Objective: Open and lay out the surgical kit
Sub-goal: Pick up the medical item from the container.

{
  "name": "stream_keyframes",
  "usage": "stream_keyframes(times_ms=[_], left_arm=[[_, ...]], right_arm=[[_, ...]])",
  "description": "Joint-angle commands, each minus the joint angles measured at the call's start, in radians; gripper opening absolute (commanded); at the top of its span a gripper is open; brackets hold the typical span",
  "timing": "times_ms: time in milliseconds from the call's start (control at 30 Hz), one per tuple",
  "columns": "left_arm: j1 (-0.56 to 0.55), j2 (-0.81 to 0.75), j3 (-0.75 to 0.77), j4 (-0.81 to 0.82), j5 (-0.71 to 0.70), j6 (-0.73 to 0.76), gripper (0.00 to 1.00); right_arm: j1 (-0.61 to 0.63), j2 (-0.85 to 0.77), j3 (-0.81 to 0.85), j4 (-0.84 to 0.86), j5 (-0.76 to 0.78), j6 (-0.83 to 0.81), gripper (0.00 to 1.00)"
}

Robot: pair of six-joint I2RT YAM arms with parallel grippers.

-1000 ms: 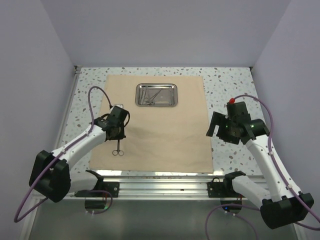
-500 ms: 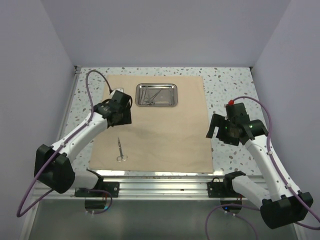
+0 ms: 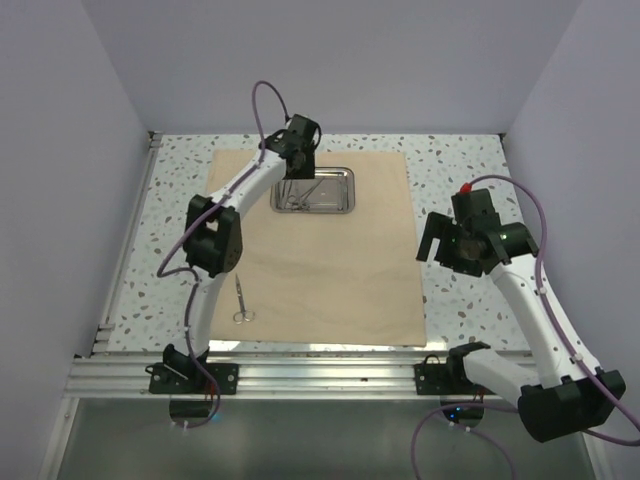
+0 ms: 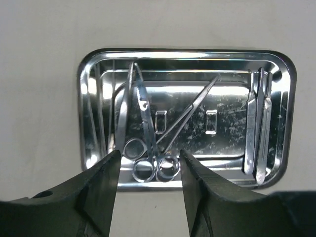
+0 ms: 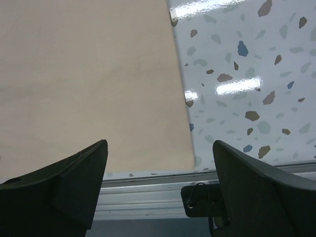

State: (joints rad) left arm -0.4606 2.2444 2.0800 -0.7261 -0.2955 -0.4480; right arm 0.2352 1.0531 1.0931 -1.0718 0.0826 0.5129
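The tan cloth wrap (image 3: 320,250) lies spread flat on the table. At its far end stands the shiny steel tray (image 3: 345,190), holding scissor-like forceps (image 4: 143,113) and tweezers (image 4: 259,123). One pair of forceps (image 3: 241,300) lies alone on the cloth's near-left part. My left gripper (image 3: 297,165) hovers over the tray's near rim (image 4: 187,53), and in the left wrist view this gripper (image 4: 149,154) is open with nothing between its fingers. My right gripper (image 3: 440,250) hangs open and empty above the cloth's right edge (image 5: 89,74), seen wide apart in its own view (image 5: 159,143).
Speckled white tabletop (image 3: 460,170) borders the cloth on all sides. An aluminium rail (image 3: 320,355) runs along the near edge, with a black bracket (image 5: 197,200) on it. Lavender walls close in the left, right and back.
My left gripper let go of the forceps on the near-left cloth, then swung up and away to the tray at the back. The right arm barely shifted.
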Motion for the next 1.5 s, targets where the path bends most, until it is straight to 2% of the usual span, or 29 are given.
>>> stream_keyframes(times_ms=[0,100,333,733,1067,1167,1200,1300,1467], left_arm=[[-0.003,0.144,0.192,-0.056,0.071,0.008,0.54],[-0.003,0.214,0.244,-0.033,0.064,-0.009,0.50],[-0.001,0.233,0.192,0.053,-0.010,-0.020,0.47],[0.023,0.242,0.100,0.077,-0.002,-0.067,0.44],[0.039,0.247,0.034,0.097,0.032,-0.092,0.40],[0.039,0.261,0.019,0.097,0.053,-0.093,0.34],[0.039,0.265,0.014,0.096,0.059,-0.092,0.26],[0.037,0.280,0.002,0.093,0.079,-0.089,0.13],[0.028,0.302,-0.015,0.079,0.082,-0.072,0.04]], right_arm=[[0.001,0.015,0.074,-0.056,0.060,-0.014,0.91],[0.001,0.031,0.082,-0.060,0.071,-0.010,0.91],[0.001,0.084,0.106,-0.068,0.105,-0.025,0.91],[0.001,0.160,0.122,-0.051,0.105,-0.051,0.91],[0.001,0.159,0.091,-0.047,0.105,-0.057,0.91],[0.001,0.157,0.091,-0.045,0.109,-0.059,0.91],[0.001,0.156,0.090,-0.047,0.114,-0.060,0.91],[0.000,0.153,0.087,-0.050,0.117,-0.062,0.91],[0.000,0.139,0.077,-0.050,0.117,-0.057,0.91]])
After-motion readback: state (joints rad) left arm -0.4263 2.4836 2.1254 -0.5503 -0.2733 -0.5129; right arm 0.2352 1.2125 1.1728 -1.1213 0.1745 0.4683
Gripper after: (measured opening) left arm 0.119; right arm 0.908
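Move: The closed scissors with the visible pivot lie in the steel tray about 10 cm below the left gripper and some 4 cm ahead, neither left nor right. A slim instrument lies about 2 cm to their left and 1 cm farther out; the slanting forceps are about 4 cm to their right, level with them. From the right gripper, the scissors are roughly 33 cm ahead, 26 cm left and 16 cm below. Drop the half-open left gripper quickly, about 9 cm, into the tray over the scissors, then ease it forward to some 4 cm in all, tips still pointing forward and down. Once low, close the fingers across the scissors' shanks just behind the pivot and pinch them. Let the empty, wide-open right gripper shift only a couple of centimetres. ##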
